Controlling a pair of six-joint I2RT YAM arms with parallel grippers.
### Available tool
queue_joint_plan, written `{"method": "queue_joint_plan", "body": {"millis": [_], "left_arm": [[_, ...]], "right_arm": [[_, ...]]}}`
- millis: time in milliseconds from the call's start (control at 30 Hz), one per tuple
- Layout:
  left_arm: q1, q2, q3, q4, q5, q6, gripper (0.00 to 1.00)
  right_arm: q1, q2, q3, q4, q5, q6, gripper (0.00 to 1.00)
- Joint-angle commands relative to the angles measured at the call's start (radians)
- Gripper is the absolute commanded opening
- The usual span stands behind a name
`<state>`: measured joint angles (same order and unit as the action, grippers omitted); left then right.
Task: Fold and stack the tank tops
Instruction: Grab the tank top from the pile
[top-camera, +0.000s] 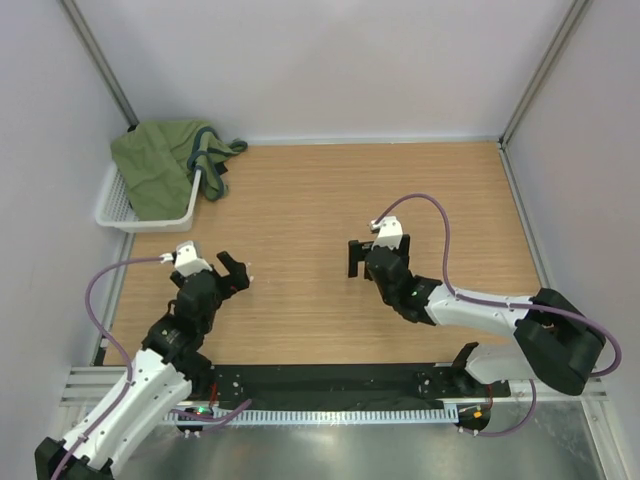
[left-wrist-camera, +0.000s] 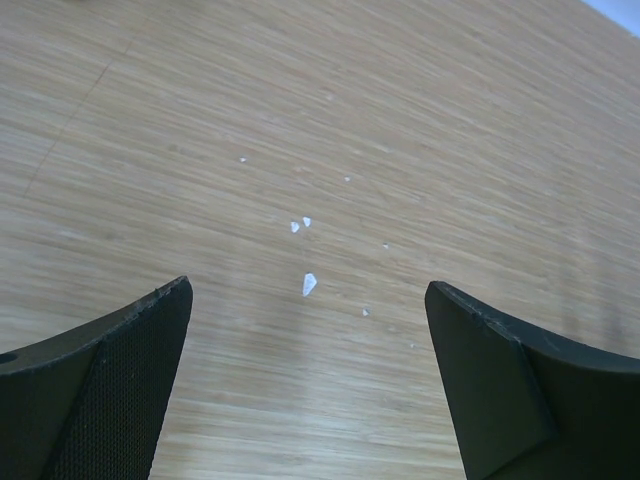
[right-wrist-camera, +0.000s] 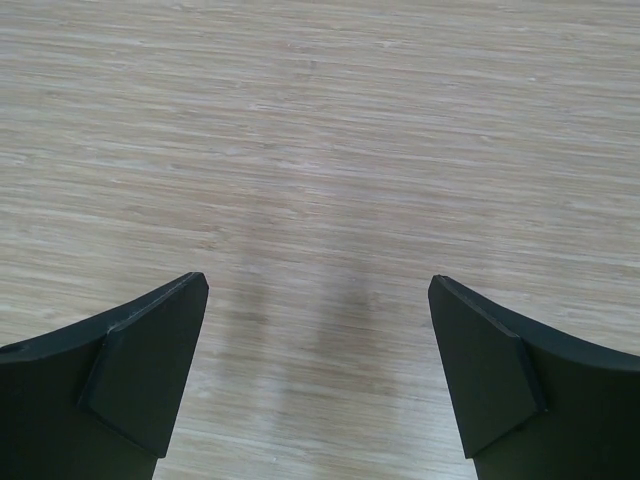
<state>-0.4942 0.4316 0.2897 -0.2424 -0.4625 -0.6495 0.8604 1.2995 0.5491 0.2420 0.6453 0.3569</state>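
Note:
An olive green tank top (top-camera: 160, 165) with navy trim lies crumpled in a white mesh basket (top-camera: 113, 213) at the far left corner, and part of it hangs over the basket's right rim onto the table. My left gripper (top-camera: 236, 272) (left-wrist-camera: 308, 290) hovers open over bare wood, well short of the basket, with nothing between its fingers. Near the table's middle, my right gripper (top-camera: 357, 258) (right-wrist-camera: 318, 282) is also open and empty above bare wood. Neither wrist view shows any cloth.
The wooden tabletop (top-camera: 400, 200) is walled at the back and both sides. A few small white flecks (left-wrist-camera: 309, 285) lie on the wood under the left gripper. A black mounting strip (top-camera: 330, 385) runs along the near edge between the arm bases.

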Motion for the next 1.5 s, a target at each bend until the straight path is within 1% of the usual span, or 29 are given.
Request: {"method": "queue_joint_plan", "body": {"millis": [0, 67, 100, 133, 167, 267, 300, 333, 367, 400, 433, 467, 500, 567, 600, 667, 700, 800, 867, 1000, 1067, 1167, 1200, 1267, 1300, 1367, 1400, 1433, 1467], "left_arm": [[0.006, 0.077, 0.113, -0.047, -0.091, -0.074, 1.00], [0.006, 0.171, 0.188, -0.076, -0.157, -0.137, 1.00], [0.014, 0.205, 0.277, -0.104, -0.188, -0.145, 1.00], [0.025, 0.249, 0.323, -0.109, -0.200, -0.147, 1.00], [0.040, 0.331, 0.371, -0.121, -0.211, -0.151, 1.00], [0.138, 0.473, 0.598, -0.172, -0.171, -0.191, 1.00], [0.195, 0.572, 0.650, -0.182, -0.124, -0.208, 1.00], [0.224, 0.620, 0.701, -0.196, -0.096, -0.216, 0.99], [0.250, 0.678, 0.823, -0.210, -0.073, -0.216, 1.00], [0.293, 0.775, 0.882, -0.240, -0.042, -0.208, 1.00], [0.311, 0.830, 0.951, -0.265, -0.044, -0.191, 0.99], [0.328, 0.876, 1.065, -0.290, -0.050, -0.181, 1.00], [0.362, 0.959, 1.119, -0.322, -0.063, -0.165, 1.00], [0.393, 1.021, 1.218, -0.324, -0.076, -0.136, 1.00], [0.435, 1.079, 1.239, -0.321, -0.062, -0.137, 0.98], [0.485, 1.130, 1.278, -0.293, -0.015, -0.156, 0.96], [0.538, 1.153, 1.284, -0.285, 0.002, -0.168, 0.95], [0.603, 1.246, 1.296, -0.244, 0.039, -0.222, 0.95], [0.626, 1.337, 1.309, -0.229, 0.041, -0.231, 0.95], [0.683, 1.525, 1.411, -0.265, 0.064, -0.236, 0.95], [0.701, 1.631, 1.493, -0.285, 0.100, -0.237, 0.92], [0.707, 1.710, 1.589, -0.281, 0.128, -0.230, 0.85], [0.707, 1.751, 1.617, -0.276, 0.145, -0.217, 0.79], [0.709, 1.785, 1.695, -0.278, 0.154, -0.190, 0.73], [0.712, 1.820, 1.724, -0.281, 0.186, -0.179, 0.54], [0.723, 1.848, 1.825, -0.342, 0.223, -0.174, 0.31], [0.723, 1.849, 1.838, -0.348, 0.237, -0.168, 0.08], [0.720, 1.833, 1.839, -0.348, 0.263, -0.161, 0.00], [0.712, 1.816, 1.818, -0.344, 0.262, -0.159, 0.00]], "right_arm": [[-0.003, -0.034, -0.017, 0.097, -0.013, -0.005, 1.00], [-0.003, -0.040, -0.032, 0.109, -0.012, -0.010, 0.98], [-0.003, -0.049, -0.034, 0.108, 0.002, -0.018, 0.98], [-0.003, -0.055, -0.037, 0.103, 0.010, -0.015, 0.97], [-0.004, -0.062, -0.041, 0.102, 0.019, -0.015, 0.97], [-0.006, -0.081, -0.055, 0.114, 0.022, -0.009, 0.96], [-0.006, -0.082, -0.058, 0.117, 0.019, -0.006, 0.96], [-0.008, -0.082, -0.063, 0.118, 0.013, -0.004, 0.95], [-0.006, -0.080, -0.063, 0.117, 0.008, -0.004, 0.95], [-0.006, -0.078, -0.061, 0.111, 0.005, -0.001, 0.95], [-0.006, -0.080, -0.058, 0.105, 0.004, 0.002, 0.95], [-0.006, -0.080, -0.057, 0.094, 0.005, 0.004, 0.95], [-0.006, -0.083, -0.058, 0.092, 0.005, 0.008, 0.95], [-0.008, -0.091, -0.061, 0.097, 0.001, 0.011, 0.95], [-0.008, -0.089, -0.064, 0.103, -0.004, 0.013, 0.95], [-0.008, -0.085, -0.063, 0.106, -0.012, 0.016, 0.95], [-0.008, -0.083, -0.064, 0.106, -0.013, 0.016, 0.95], [-0.008, -0.078, -0.063, 0.106, -0.018, 0.020, 0.95], [-0.008, -0.075, -0.061, 0.114, -0.022, 0.020, 0.95], [-0.011, -0.075, -0.058, 0.112, -0.013, 0.016, 0.95], [-0.009, -0.083, -0.064, 0.117, -0.009, 0.014, 0.95], [-0.011, -0.095, -0.075, 0.126, -0.012, 0.010, 0.95], [-0.011, -0.095, -0.075, 0.128, -0.009, 0.010, 0.95], [-0.012, -0.101, -0.078, 0.131, -0.004, 0.007, 0.95], [-0.012, -0.101, -0.080, 0.131, -0.006, 0.004, 0.95], [-0.014, -0.098, -0.077, 0.132, -0.009, 0.004, 0.95], [-0.014, -0.095, -0.077, 0.132, -0.010, 0.004, 0.95], [-0.015, -0.092, -0.072, 0.132, -0.013, 0.002, 0.95], [-0.014, -0.085, -0.069, 0.131, -0.016, 0.002, 0.95]]}}
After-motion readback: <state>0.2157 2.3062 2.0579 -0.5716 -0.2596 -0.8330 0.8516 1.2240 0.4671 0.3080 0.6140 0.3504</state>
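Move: From the left hand the middle of the green tank top pile lies about 25 cm ahead, 14 cm to the left and some 4 cm below. The white basket under the pile is roughly 22 cm ahead, 17 cm left and 8 cm below; the bunched end hanging over its right rim is about 24 cm straight ahead and some 5 cm lower. From the right hand the pile is about 20 cm ahead, 53 cm left and slightly below. Forward and up at first, the left hand arcs some 17 cm high, then swings left and dives about 21 cm onto the far left part of the pile, 34 cm farther out overall. The wrist turns counter-clockwise and tips down; the wide-open fingers close in the cloth, pinching a tank top's fold, and begin to rise slightly. ##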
